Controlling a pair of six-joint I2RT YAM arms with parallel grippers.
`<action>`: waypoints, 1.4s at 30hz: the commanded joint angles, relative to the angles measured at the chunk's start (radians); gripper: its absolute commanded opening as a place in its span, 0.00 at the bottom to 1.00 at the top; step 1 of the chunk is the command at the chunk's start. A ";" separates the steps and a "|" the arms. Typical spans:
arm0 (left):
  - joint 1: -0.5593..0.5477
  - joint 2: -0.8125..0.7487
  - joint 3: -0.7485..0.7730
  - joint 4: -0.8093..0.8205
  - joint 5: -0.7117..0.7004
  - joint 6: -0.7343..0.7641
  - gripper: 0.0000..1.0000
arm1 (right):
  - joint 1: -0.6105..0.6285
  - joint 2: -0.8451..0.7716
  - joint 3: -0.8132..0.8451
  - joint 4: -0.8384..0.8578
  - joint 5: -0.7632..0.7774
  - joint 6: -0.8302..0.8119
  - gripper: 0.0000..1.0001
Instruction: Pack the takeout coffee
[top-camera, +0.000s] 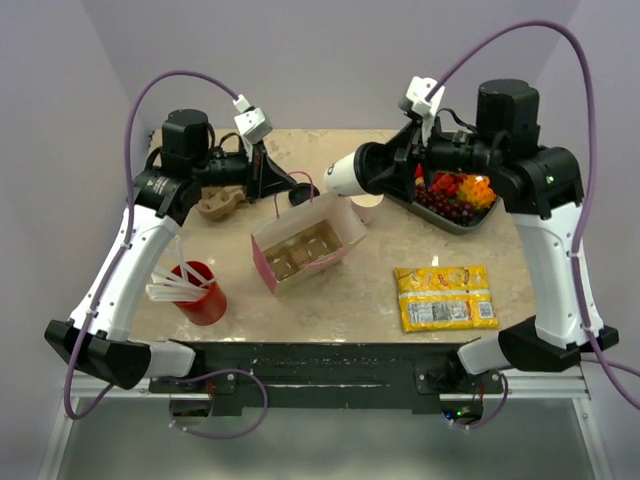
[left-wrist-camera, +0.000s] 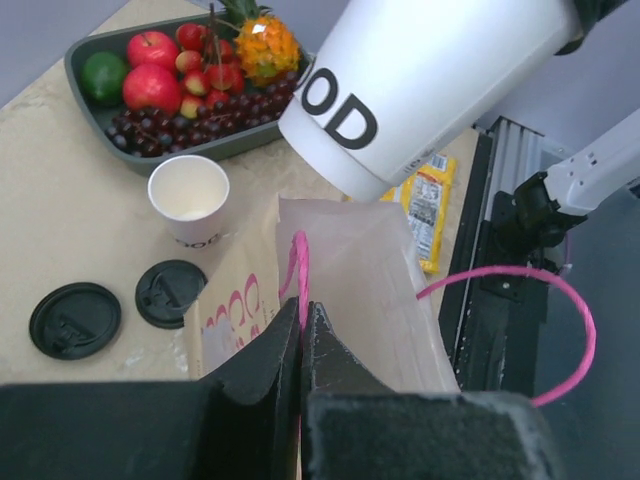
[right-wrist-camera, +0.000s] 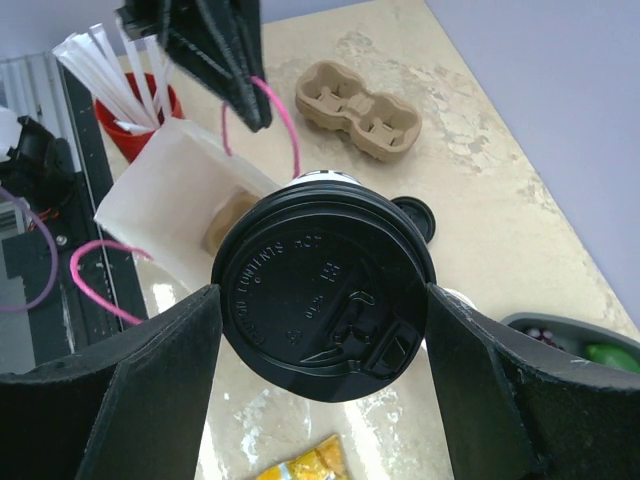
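The takeout coffee (top-camera: 340, 177), a white paper cup with dark lettering (left-wrist-camera: 420, 80) and a black lid (right-wrist-camera: 325, 300), hangs tilted on its side above the far edge of the open paper bag (top-camera: 352, 228). My right gripper (top-camera: 366, 168) is shut on it, one finger on each side of the lid rim (right-wrist-camera: 322, 310). My left gripper (left-wrist-camera: 303, 305) is shut on the bag's pink string handle (left-wrist-camera: 298, 265), holding it up at the bag's far left corner (top-camera: 300, 190). A brown cup carrier (top-camera: 305, 250) lies inside the bag.
A lidless white cup (left-wrist-camera: 188, 195) and two spare black lids (left-wrist-camera: 75, 320) (left-wrist-camera: 170, 293) sit beside the bag. A grey fruit tray (top-camera: 478, 222) stands far right, a yellow snack packet (top-camera: 445, 297) near right, a red cup of straws (top-camera: 198, 290) near left, and a second carrier (top-camera: 222, 203) far left.
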 joint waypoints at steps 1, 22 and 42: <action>-0.028 0.013 0.015 0.136 0.064 -0.114 0.00 | 0.006 -0.076 0.027 -0.100 0.000 -0.037 0.00; -0.108 0.007 -0.130 0.417 0.019 -0.316 0.00 | 0.149 -0.062 -0.048 -0.281 0.150 -0.264 0.00; -0.127 -0.090 -0.216 0.400 0.116 -0.327 0.00 | 0.475 0.038 -0.150 -0.200 0.486 -0.522 0.00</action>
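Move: The right hand holds the lidded cup; the paper bag's open mouth lies about 14 cm to its left, 7 cm back and 16 cm below. The empty white cup stands some 14 cm ahead, 4 cm left and 38 cm below; the yellow packet lies 8 cm back, 15 cm right and 42 cm below. From the left hand, already pinching a handle, that mouth is 6 cm back, 4 cm right and 12 cm below. Right hand brings the cup back, then 10 cm down-left to the bag mouth, tipping; left pulls handle right. ##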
